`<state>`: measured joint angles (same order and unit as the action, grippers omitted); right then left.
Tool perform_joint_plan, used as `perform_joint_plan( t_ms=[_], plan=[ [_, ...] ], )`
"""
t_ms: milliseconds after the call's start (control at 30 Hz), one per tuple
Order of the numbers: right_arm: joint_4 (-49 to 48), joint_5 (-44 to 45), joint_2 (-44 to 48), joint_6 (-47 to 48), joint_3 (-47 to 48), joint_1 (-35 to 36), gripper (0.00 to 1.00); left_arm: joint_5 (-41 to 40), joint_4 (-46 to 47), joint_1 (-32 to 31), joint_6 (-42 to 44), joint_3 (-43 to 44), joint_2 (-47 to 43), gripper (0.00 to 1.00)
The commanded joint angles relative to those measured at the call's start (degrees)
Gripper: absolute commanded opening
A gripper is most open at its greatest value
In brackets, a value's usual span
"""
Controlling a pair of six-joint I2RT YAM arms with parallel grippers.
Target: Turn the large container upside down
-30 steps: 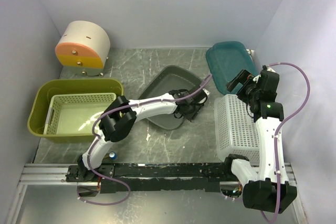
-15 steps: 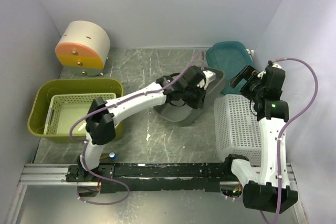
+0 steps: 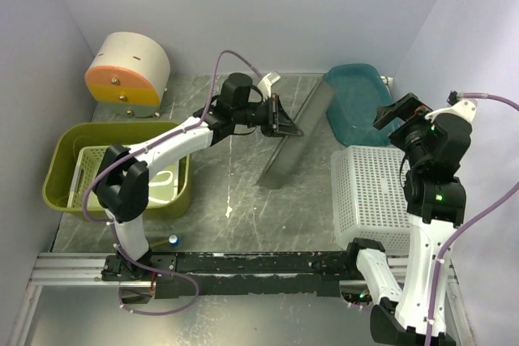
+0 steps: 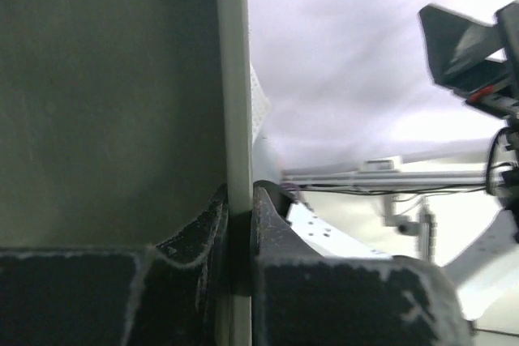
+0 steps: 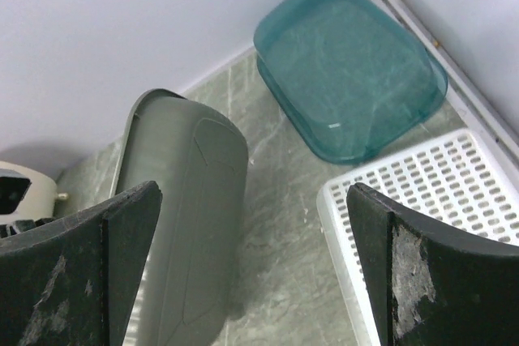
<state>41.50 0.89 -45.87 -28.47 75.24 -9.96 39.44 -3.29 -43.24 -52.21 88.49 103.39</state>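
The large container (image 3: 63, 160), an olive-green tub, stands open side up at the left with a pale green tray (image 3: 105, 180) inside it; no gripper touches it. My left gripper (image 3: 282, 123) is shut on the rim of a grey tub (image 3: 293, 142), which stands tilted on its long edge mid-table. In the left wrist view the gripper (image 4: 239, 232) pinches the pale rim (image 4: 235, 79), with the grey tub's wall (image 4: 105, 79) to the left. My right gripper (image 3: 397, 111) is open and empty, high at the right. Its wrist view (image 5: 251, 265) looks down on the grey tub (image 5: 186, 200).
A teal bin (image 3: 357, 91) lies at the back right, also in the right wrist view (image 5: 349, 70). A white slotted basket (image 3: 369, 192) sits bottom up at the right (image 5: 430, 200). An orange and cream small chest of drawers (image 3: 126, 74) stands back left. A small blue object (image 3: 173, 240) lies near the front rail.
My left gripper has lifted the grey tub's rim up and swung it toward the back, bringing the tub from lying open side up to standing on edge. The right arm has risen a little.
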Motion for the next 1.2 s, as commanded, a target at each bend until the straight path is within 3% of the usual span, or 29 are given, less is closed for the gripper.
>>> perform_joint_plan(
  t_ms=[0,233,333,433,500,600,700,800,1167],
  plan=[
    [-0.02,0.2,-0.8,-0.88,-2.55,-0.33,1.0,11.71,31.22,2.91,-21.11,-7.73,2.0,0.07],
    [-0.16,0.29,-0.42,-0.3,-3.82,-0.33,1.0,12.41,59.41,4.93,-40.62,-15.56,8.35,0.07],
    [0.06,0.73,-0.2,-0.07,-4.25,-0.29,1.0,11.93,65.7,7.17,-45.64,-18.52,10.75,0.07],
    [0.32,0.99,0.08,0.27,-4.57,-0.33,1.0,11.83,66.04,10.07,-45.58,-21.05,11.34,0.07],
    [0.36,1.13,0.28,0.39,-4.66,-0.33,1.0,12.28,62.44,11.87,-42.88,-21.68,11.09,0.12],
    [0.42,1.25,0.34,0.51,-5.01,-0.32,1.0,12.66,50.88,14.28,-34.16,-20.88,9.6,0.37],
    [0.19,1.27,0.43,0.49,-5.43,-0.28,1.0,10.51,29.99,16.48,-20.89,-17.72,7.78,0.58],
    [-0.05,1.17,0.35,0.55,-5.92,-0.28,1.0,6.49,14.67,17.82,-8.57,-12.59,6.94,0.7],
    [-1.45,-5.34,-1.73,2.43,-8.6,-0.33,1.0,-11.93,-14.54,18.81,12.75,-0.7,6.16,0.75]
  ],
)
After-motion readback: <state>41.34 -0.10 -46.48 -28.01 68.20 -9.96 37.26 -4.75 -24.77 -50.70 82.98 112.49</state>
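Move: The large gray container is already held on edge by its rim in the left hand, and the bare table it goes to is centred about 16 cm ahead, 4 cm left and 24 cm below that hand. From the same hand, the teal container is some 25 cm ahead and 21 cm right, and the upturned white basket 8 cm back and 21 cm right, both around 24 cm lower. For the idle right hand the landing spot is roughly 18 cm ahead, 27 cm left and 35 cm down. The large container, on edge in the left hand's grip, is tipped over bottom up: the fingertips tilt up some 20 degrees and the wrist rolls as the hand eases forward and left. The hand then sweeps on forward, left and down, opening wide around the rim and turning counter-clockwise, about 20 cm in all. The open, empty right hand sinks about 5 cm. ##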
